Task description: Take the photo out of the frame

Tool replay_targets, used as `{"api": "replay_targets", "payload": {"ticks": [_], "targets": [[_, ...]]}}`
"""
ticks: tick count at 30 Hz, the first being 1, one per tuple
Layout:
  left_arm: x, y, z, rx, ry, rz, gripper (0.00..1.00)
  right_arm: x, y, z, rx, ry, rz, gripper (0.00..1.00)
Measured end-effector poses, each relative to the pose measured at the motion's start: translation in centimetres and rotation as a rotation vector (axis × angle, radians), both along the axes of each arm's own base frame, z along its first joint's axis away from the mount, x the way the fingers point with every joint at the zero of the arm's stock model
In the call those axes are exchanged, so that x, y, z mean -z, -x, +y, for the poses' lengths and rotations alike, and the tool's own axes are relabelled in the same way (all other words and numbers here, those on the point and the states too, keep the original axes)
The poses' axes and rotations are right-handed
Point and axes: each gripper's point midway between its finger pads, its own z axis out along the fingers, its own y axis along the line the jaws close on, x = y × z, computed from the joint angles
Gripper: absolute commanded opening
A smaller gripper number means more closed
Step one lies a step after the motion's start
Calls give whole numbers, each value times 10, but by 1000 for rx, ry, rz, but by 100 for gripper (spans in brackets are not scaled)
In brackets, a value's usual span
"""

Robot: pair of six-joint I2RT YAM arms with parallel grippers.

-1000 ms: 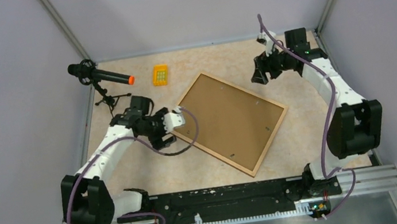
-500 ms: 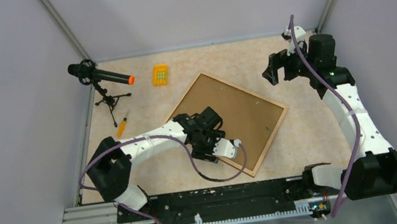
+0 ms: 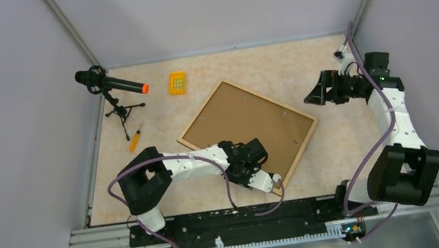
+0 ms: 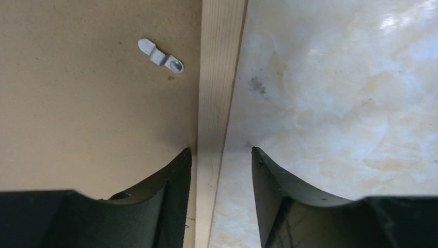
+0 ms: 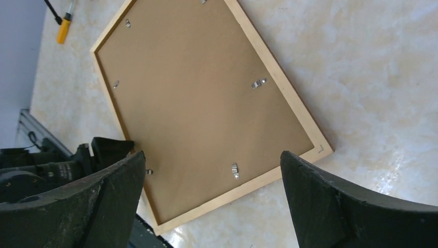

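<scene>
The frame [image 3: 248, 120] lies back-up on the table, its brown fibreboard back held by small metal clips [image 4: 161, 56]. The photo is hidden beneath that back. My left gripper [image 3: 247, 168] is down at the frame's near-left edge. In the left wrist view the left gripper [image 4: 221, 152] is open astride the pale wooden rim [image 4: 219, 77], one finger over the fibreboard, the other over the table with a gap to the rim. My right gripper [image 3: 316, 95] hovers wide open to the right of the frame, holding nothing; in its wrist view the right gripper [image 5: 212, 155] looks down on the frame [image 5: 201, 103].
A microphone on a small tripod [image 3: 110, 82] stands at the back left. A yellow block [image 3: 177, 82] lies behind the frame, and a yellow-handled screwdriver [image 3: 134, 140] lies left of it. Walls close in on both sides.
My left arm swept from the frame's left corner to its near-left edge and its jaws narrowed around the rim. My right arm swung out to the right and opened wide.
</scene>
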Motion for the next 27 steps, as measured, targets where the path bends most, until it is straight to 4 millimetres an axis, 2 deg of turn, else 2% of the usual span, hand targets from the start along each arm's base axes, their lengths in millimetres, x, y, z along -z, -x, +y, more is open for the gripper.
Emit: {"api": "replay_targets", "payload": {"ticks": [4, 8, 10, 16, 23, 27], "targets": [[4, -5, -4, -6, -18, -59, 29, 13, 3, -12, 21, -100, 74, 99], [3, -8, -5, -25, -15, -75, 7, 26, 8, -15, 26, -181, 129, 99], [3, -8, -6, -30, -17, -80, 0, 30, 10, -14, 30, -204, 149, 99], [-4, -19, -24, -98, 52, -25, 0, 34, 12, -11, 30, -241, 169, 99], [-36, -47, -50, -245, 218, 24, 0, 50, 6, -24, 96, -312, 233, 99], [-44, -59, -55, -312, 272, 34, 0, 60, 7, -25, 117, -373, 275, 99]]}}
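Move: The frame's near rail lies right between the left hand's half-open fingers, with the gripping spot at most 1 cm below the hand point. From there a metal clip on the backing board lies about 5 cm to the right and 1 cm ahead, and the frame's near corner some 12 cm right and 8 cm back. The frame's right corner lies about 4 cm ahead of the right hand, 4 cm to its right and some 18 cm below. The left fingers shut on the near rail, one inside over the board and one outside, then carry it about 6 cm forward, 5 cm to the right and 4 cm up, while the wrist turns nearly 20 degrees counter-clockwise and leans so that its right side rises. Meanwhile the right hand, fingers still wide open and touching nothing, sinks about 6 cm and drifts a little left towards the frame's right rail, rolling some 25 degrees. ##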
